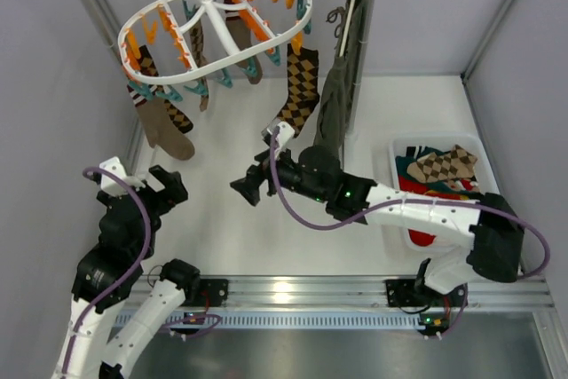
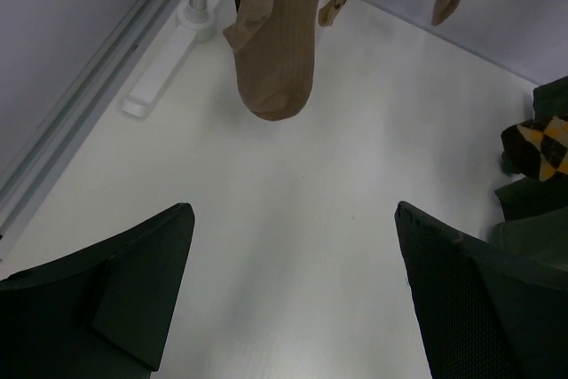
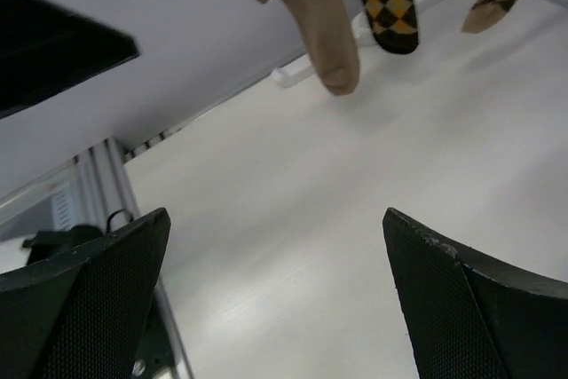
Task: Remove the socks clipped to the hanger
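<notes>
The white oval hanger (image 1: pixel 213 28) hangs from the rail at the top, with orange and teal clips. Socks dangle from it: a tan one beside an argyle one at the left (image 1: pixel 166 122), thinner ones under the middle, and an argyle one at the right (image 1: pixel 299 93). My left gripper (image 1: pixel 170 185) is low at the left, open and empty; its wrist view shows the tan sock's toe (image 2: pixel 275 51) ahead of the gripper (image 2: pixel 293 264). My right gripper (image 1: pixel 248 188) is open and empty at the middle, pointing left below the socks; the tan sock (image 3: pixel 319 24) and an argyle sock (image 3: pixel 386 2) hang beyond the gripper (image 3: pixel 275 255).
A dark olive garment (image 1: pixel 337 104) hangs from the rail's right end, beside the right argyle sock. A white bin (image 1: pixel 399 146) at the right holds an argyle sock (image 1: pixel 444 164) and red and teal clothes. The rack's left post foot (image 2: pixel 197 15) stands near the wall.
</notes>
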{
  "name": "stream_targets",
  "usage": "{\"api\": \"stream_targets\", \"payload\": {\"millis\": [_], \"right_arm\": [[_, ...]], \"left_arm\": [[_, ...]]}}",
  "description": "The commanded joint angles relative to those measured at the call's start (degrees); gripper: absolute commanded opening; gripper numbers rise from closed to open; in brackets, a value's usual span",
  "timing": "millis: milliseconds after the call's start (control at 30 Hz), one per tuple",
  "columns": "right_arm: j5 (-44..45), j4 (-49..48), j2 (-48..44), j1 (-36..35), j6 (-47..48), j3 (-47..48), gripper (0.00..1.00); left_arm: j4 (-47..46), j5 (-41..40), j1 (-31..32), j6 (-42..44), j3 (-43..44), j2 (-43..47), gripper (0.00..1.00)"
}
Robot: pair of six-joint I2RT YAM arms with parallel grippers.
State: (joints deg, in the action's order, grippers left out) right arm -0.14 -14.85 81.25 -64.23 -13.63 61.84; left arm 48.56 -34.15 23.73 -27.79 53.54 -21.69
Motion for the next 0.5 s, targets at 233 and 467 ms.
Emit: {"api": "stream_targets", "payload": {"millis": [233, 467], "right_arm": [[32.40, 2.73, 13.06, 7.60, -7.80, 15.33, 0.99], [33.09, -0.53, 12.52, 14.04, -10.02, 10.14, 0.99]], "left_arm": [[-2.94, -2.33, 0.09, -1.65, -0.63, -1.60, 0.98], [-3.03, -1.97, 0.09, -1.83, -0.89, -1.16, 0.98]]}}
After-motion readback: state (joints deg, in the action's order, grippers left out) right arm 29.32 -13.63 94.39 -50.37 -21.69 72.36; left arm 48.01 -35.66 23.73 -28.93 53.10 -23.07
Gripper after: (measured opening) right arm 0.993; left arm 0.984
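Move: The checkered sock at the hanger's front right hangs about 22 cm ahead of the right hand and 9 cm to its right, its middle some 5 cm higher. The dark green garment hangs roughly 7 cm to the right of that sock and 2 cm nearer; the plain tan sock is about 12 cm ahead of the right hand and 16 cm to its left, some 4 cm up. From the left hand the checkered sock lies around 23 cm ahead, 30 cm right and 5 cm up. No grip yet: the right hand heads for the checkered sock, sweeping forward about 19 cm and, after a small lead-in to the left, some 8 cm to the right, while swinging clockwise some 45 degrees so the fingers point mostly forward at it. It runs nearly level, dipping slightly at the end, with fingers kept wide open. ##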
